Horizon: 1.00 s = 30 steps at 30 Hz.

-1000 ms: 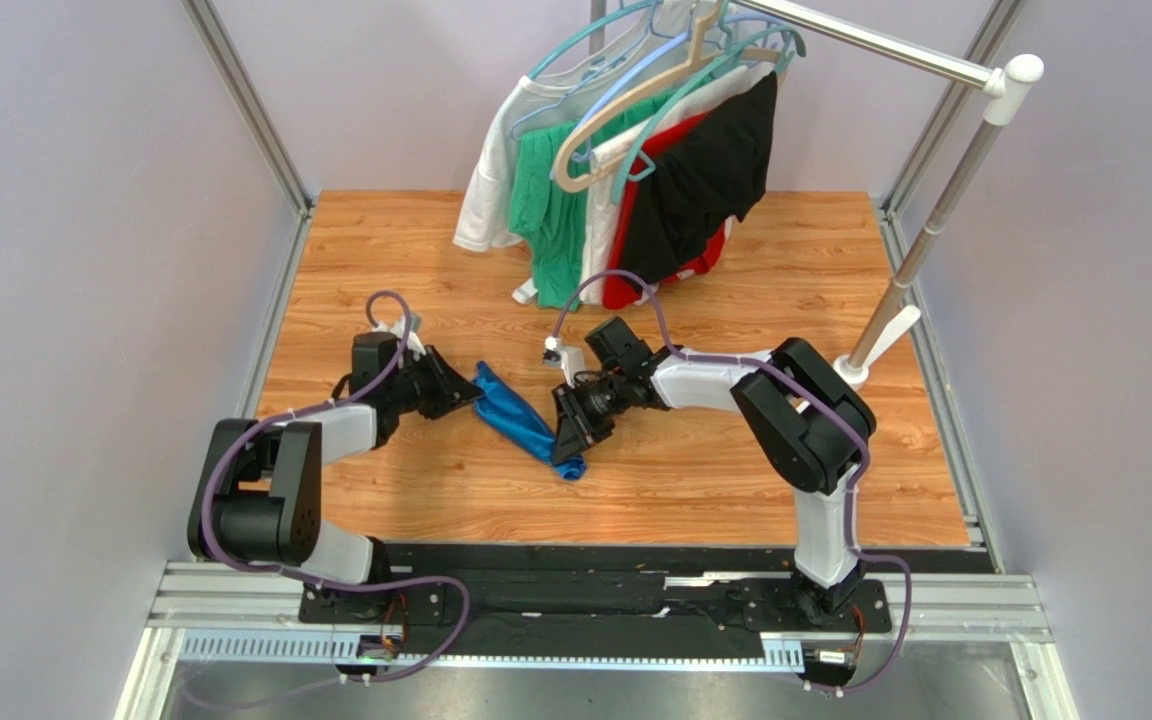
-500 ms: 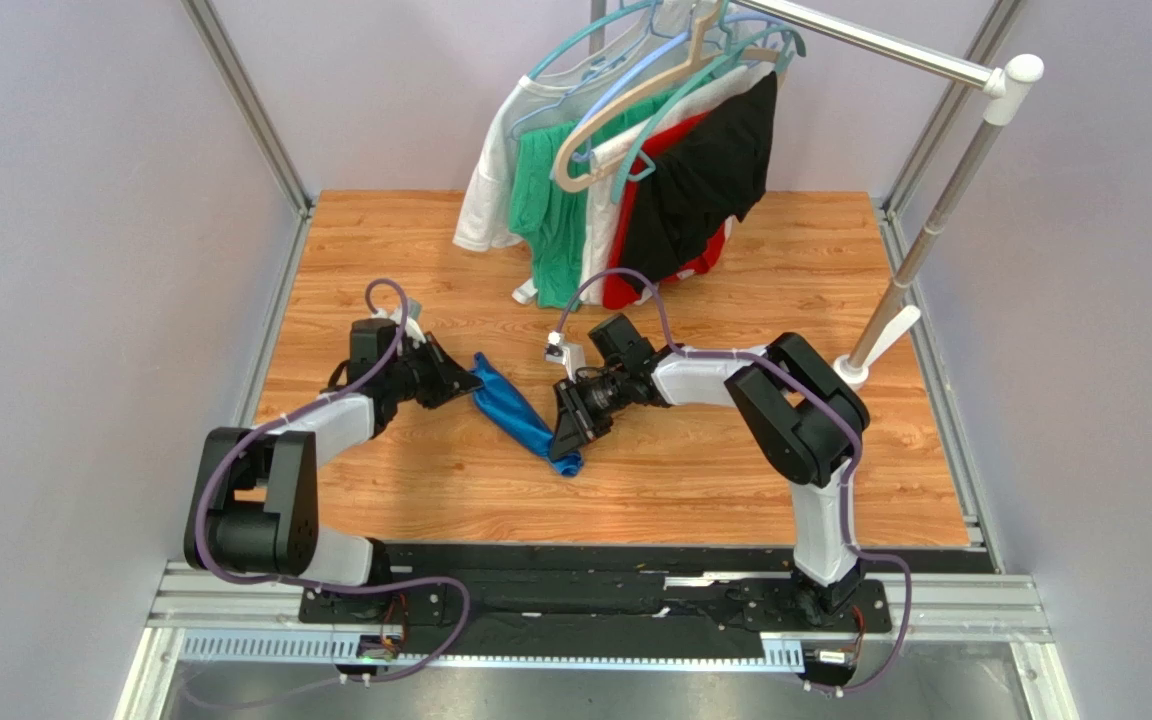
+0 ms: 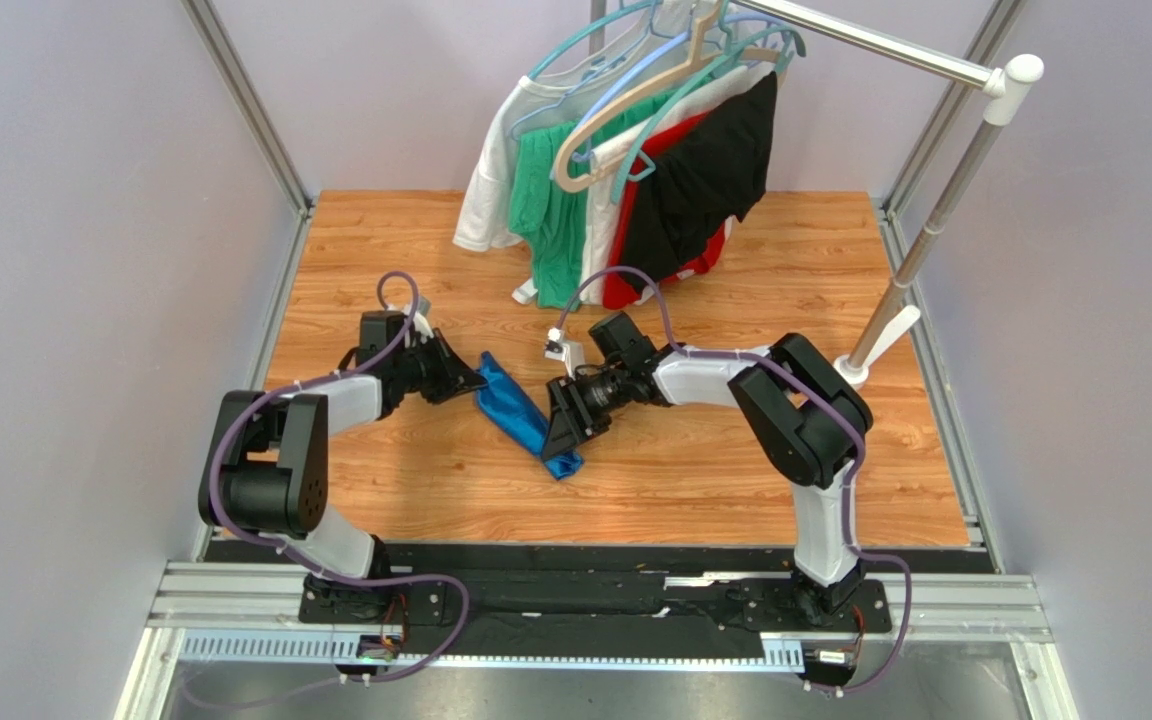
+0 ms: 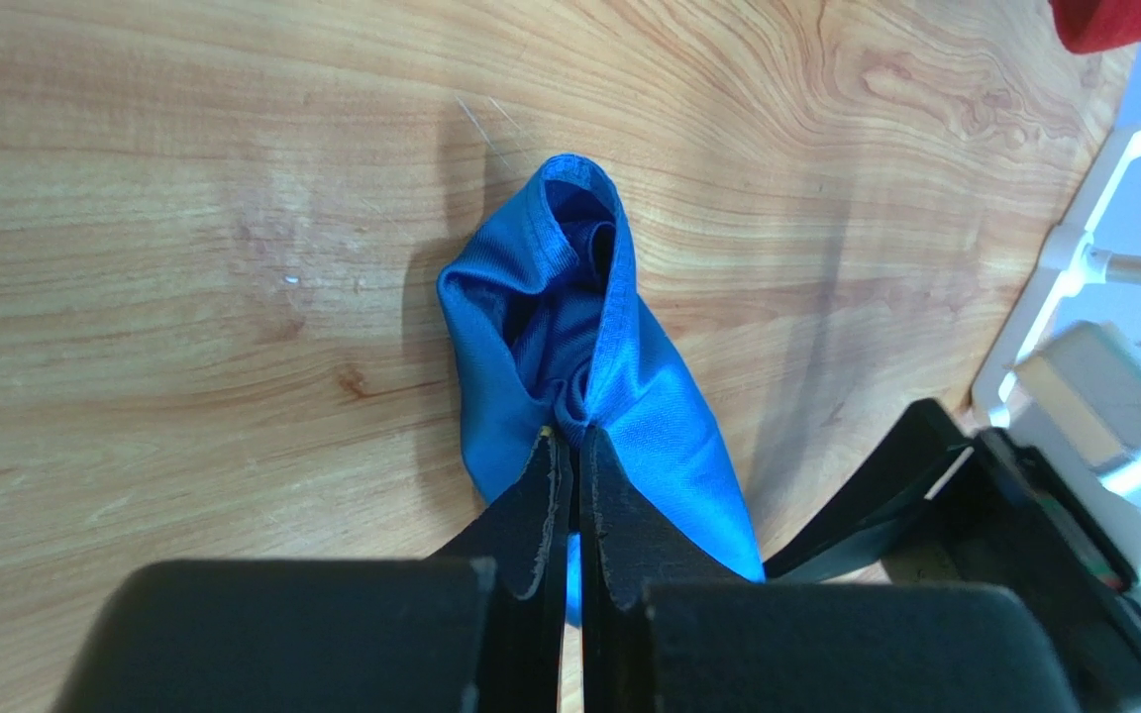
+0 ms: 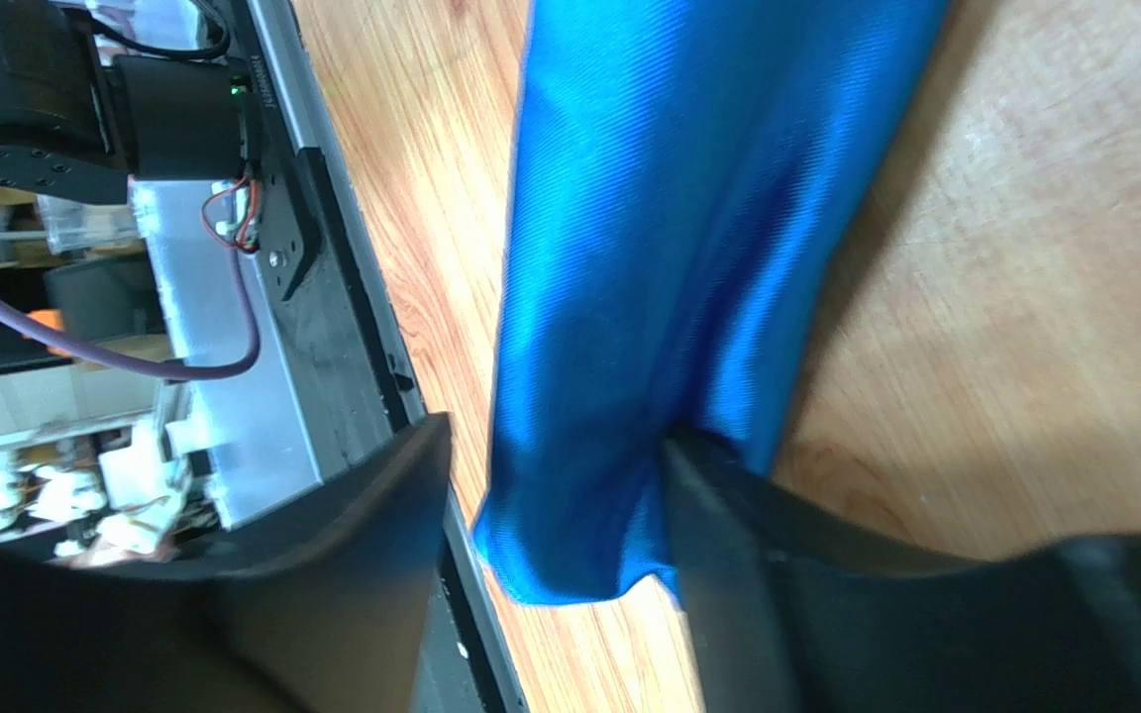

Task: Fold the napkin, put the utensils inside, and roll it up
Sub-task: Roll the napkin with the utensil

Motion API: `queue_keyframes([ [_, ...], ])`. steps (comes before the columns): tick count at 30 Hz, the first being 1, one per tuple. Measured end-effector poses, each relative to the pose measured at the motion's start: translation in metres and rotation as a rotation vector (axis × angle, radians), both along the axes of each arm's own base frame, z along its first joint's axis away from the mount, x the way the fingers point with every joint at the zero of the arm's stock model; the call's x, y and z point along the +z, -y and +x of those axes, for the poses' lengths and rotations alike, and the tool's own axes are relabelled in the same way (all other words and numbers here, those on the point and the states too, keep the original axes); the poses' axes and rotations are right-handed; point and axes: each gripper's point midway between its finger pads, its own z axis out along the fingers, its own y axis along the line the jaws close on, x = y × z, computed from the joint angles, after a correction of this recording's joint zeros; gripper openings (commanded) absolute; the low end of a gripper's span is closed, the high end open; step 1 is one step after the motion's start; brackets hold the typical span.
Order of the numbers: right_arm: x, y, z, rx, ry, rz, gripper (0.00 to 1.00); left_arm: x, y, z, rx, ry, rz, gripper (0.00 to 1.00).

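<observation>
The napkin (image 3: 525, 417) is a royal-blue cloth bunched into a long strip on the wooden table, running from my left gripper toward the near edge. My left gripper (image 3: 462, 377) is shut on its far end; the left wrist view shows the closed fingertips pinching a fold of the napkin (image 4: 592, 334) at the gripper (image 4: 574, 441). My right gripper (image 3: 557, 426) stands open around the near end. In the right wrist view the napkin (image 5: 681, 223) hangs between the spread jaws of the gripper (image 5: 554, 498), resting against the right finger (image 5: 725, 535). The utensils are out of view.
Green, white, red and black garments (image 3: 627, 173) hang on a rack at the back, with its slanted pole (image 3: 928, 225) and white foot (image 3: 871, 353) at the right. A black rail (image 3: 597, 563) runs along the table's near edge, close to the napkin's end.
My right gripper's jaws have spread apart and no longer pinch the napkin's near end. My left gripper has closed on the far end and its arm has shifted slightly back.
</observation>
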Motion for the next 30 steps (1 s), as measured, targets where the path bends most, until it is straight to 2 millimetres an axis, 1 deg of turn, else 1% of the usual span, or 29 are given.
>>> queue_keyframes([
  [1,0.004,-0.001,0.000,0.002,0.012,0.007,0.74,0.000,-0.001,0.001,0.001,0.003,0.005,0.16],
  [2,0.007,0.000,0.002,-0.005,0.024,0.005,0.79,0.000,-0.001,0.001,0.001,0.006,0.009,0.22],
  [3,0.008,0.001,0.002,-0.010,0.035,0.003,0.81,0.000,-0.002,0.001,0.002,0.007,0.012,0.28],
  [4,0.011,0.002,0.003,-0.015,0.044,0.001,0.96,0.000,-0.002,0.001,0.000,0.008,0.016,0.41],
  [5,0.013,0.004,0.003,-0.022,0.056,-0.004,0.97,0.000,-0.002,0.000,0.002,0.007,0.019,0.48],
  [6,0.014,0.006,0.003,-0.031,0.067,-0.013,0.98,0.000,-0.003,0.000,0.003,0.007,0.021,0.58],
  [7,0.017,0.009,0.004,-0.037,0.082,-0.019,1.00,0.001,-0.003,0.000,0.006,0.007,0.023,0.72],
  [8,0.018,0.011,0.005,-0.046,0.100,-0.029,1.00,0.002,-0.004,0.000,0.006,0.010,0.027,0.74],
  [9,0.020,0.014,0.005,-0.054,0.112,-0.040,1.00,0.002,-0.005,0.000,0.007,0.013,0.032,0.92],
  [12,0.022,0.023,0.007,-0.088,0.151,-0.080,1.00,0.007,-0.008,0.001,0.024,0.023,0.045,0.94],
  [16,0.024,0.038,0.008,-0.136,0.205,-0.131,1.00,0.021,-0.014,0.002,0.059,0.057,0.073,0.96],
  [18,0.027,0.045,0.009,-0.160,0.233,-0.150,1.00,0.032,-0.018,0.004,0.080,0.087,0.088,0.96],
  [22,0.033,0.062,0.015,-0.232,0.290,-0.177,1.00,0.060,-0.030,0.006,0.135,0.171,0.119,0.97],
  [27,0.037,0.101,0.038,-0.406,0.341,-0.202,1.00,0.090,-0.048,0.004,0.202,0.243,0.132,0.97],
  [30,0.036,0.134,0.053,-0.541,0.362,-0.237,1.00,0.106,-0.061,0.000,0.242,0.277,0.133,0.97],
])
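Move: The rolled napkin lies on the table between the hands, slanting from far left to near right. From the left hand, closed at its far end, its middle is about 5 cm back, 7 cm right and 3 cm lower; the white foot tip under the clothes is some 15 cm ahead and 5 cm right of that hand. The right hand, part-open around the roll's nearer half, has the middle about 2 cm ahead, 4 cm left and 2 cm below. Both hands open wide and leave the rolled napkin, left rising about 10 cm and leftward, right withdrawing 13 cm rightward. ##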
